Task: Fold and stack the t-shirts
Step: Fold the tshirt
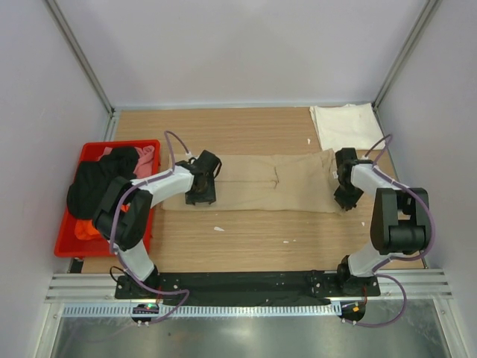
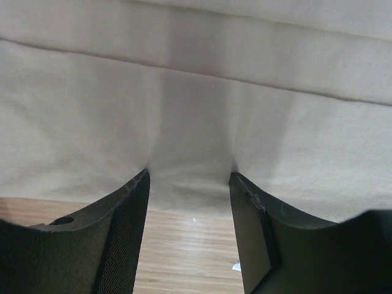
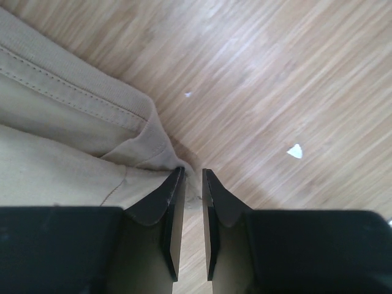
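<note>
A tan t-shirt [image 1: 261, 183], folded into a long strip, lies across the middle of the wooden table. My left gripper [image 1: 201, 195] stands at its left end. In the left wrist view this gripper [image 2: 190, 177] is open, its fingertips resting on the near edge of the tan cloth [image 2: 196, 92] with cloth between them. My right gripper [image 1: 347, 198] is at the strip's right end. In the right wrist view its jaws [image 3: 193, 171] stand narrow, shut on a corner of the tan t-shirt [image 3: 61, 122]. A folded cream-white t-shirt [image 1: 344, 125] lies at the back right.
A red bin [image 1: 119, 143] stands at the table's left edge, holding a black shirt [image 1: 97, 186], a pink one [image 1: 145, 156] and an orange one [image 1: 88, 227]. White scraps [image 1: 218, 228] dot the wood. Walls and metal posts enclose the table.
</note>
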{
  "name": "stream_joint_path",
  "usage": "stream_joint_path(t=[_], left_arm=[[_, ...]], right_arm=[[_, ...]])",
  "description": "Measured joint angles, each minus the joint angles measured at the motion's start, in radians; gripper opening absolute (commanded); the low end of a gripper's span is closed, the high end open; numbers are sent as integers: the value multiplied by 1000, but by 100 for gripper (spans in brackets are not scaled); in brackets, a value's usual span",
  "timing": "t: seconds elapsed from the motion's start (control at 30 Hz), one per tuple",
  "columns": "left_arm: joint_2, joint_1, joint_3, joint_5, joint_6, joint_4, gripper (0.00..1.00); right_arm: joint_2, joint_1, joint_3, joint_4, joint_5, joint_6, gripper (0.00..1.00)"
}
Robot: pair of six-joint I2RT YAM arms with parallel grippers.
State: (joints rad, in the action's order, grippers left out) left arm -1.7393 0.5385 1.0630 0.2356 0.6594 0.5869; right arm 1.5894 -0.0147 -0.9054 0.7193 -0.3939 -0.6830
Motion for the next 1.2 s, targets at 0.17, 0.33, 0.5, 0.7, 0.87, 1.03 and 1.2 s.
stream_joint_path(t=[0.17,0.33,0.5,0.7,0.87,1.03,1.2], left_arm=[[37,8,-12,12,24,55,58],[114,13,-5,-2,37,79,59],[141,14,40,-8,32,76,59],[93,3,76,-54,1,46,58],[59,-10,76,-119,-10,19,58],[61,-20,43,-126,1,-9,58],[61,-38,-55,-92,24,-12,58]], right_arm=[[-68,-19,-8,51,-15,21,25],[-127,-20,-94,72,54,61,27],[-122,-20,-137,8,190,81,27],[-54,-20,-136,-76,297,80,27],[3,-20,-131,-124,333,78,23],[61,-20,-104,-121,298,63,21],[71,-20,-64,-130,260,52,20]])
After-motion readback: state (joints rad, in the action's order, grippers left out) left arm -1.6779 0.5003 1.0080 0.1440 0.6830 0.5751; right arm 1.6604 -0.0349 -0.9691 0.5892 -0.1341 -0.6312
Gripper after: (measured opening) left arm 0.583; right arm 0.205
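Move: My right fingertips are at the t-shirt's near right corner, which is only about 1 cm behind them. The collar-end patch I want next is roughly 5 cm ahead and 4 cm left, the neck label about 10 cm ahead and 4 cm left, and the folded white cloth some 30 cm ahead and 5 cm right. Under my left hand the shirt's near edge lies about 2 cm back and its lengthwise crease 6 cm ahead; the red bin's middle is some 27 cm left, level with the hand. I hop both hands for another smoothing touch. My right lifts about 6 cm off the corner, arcs forward and left over the collar end, then sinks and draws back slightly onto the cloth, its fingers swinging some 15 degrees towards vertical, nearly shut. My left, half open, slips back, rises 5 to 6 cm, loops forward and right, then returns down, back and left onto the near edge strip. ##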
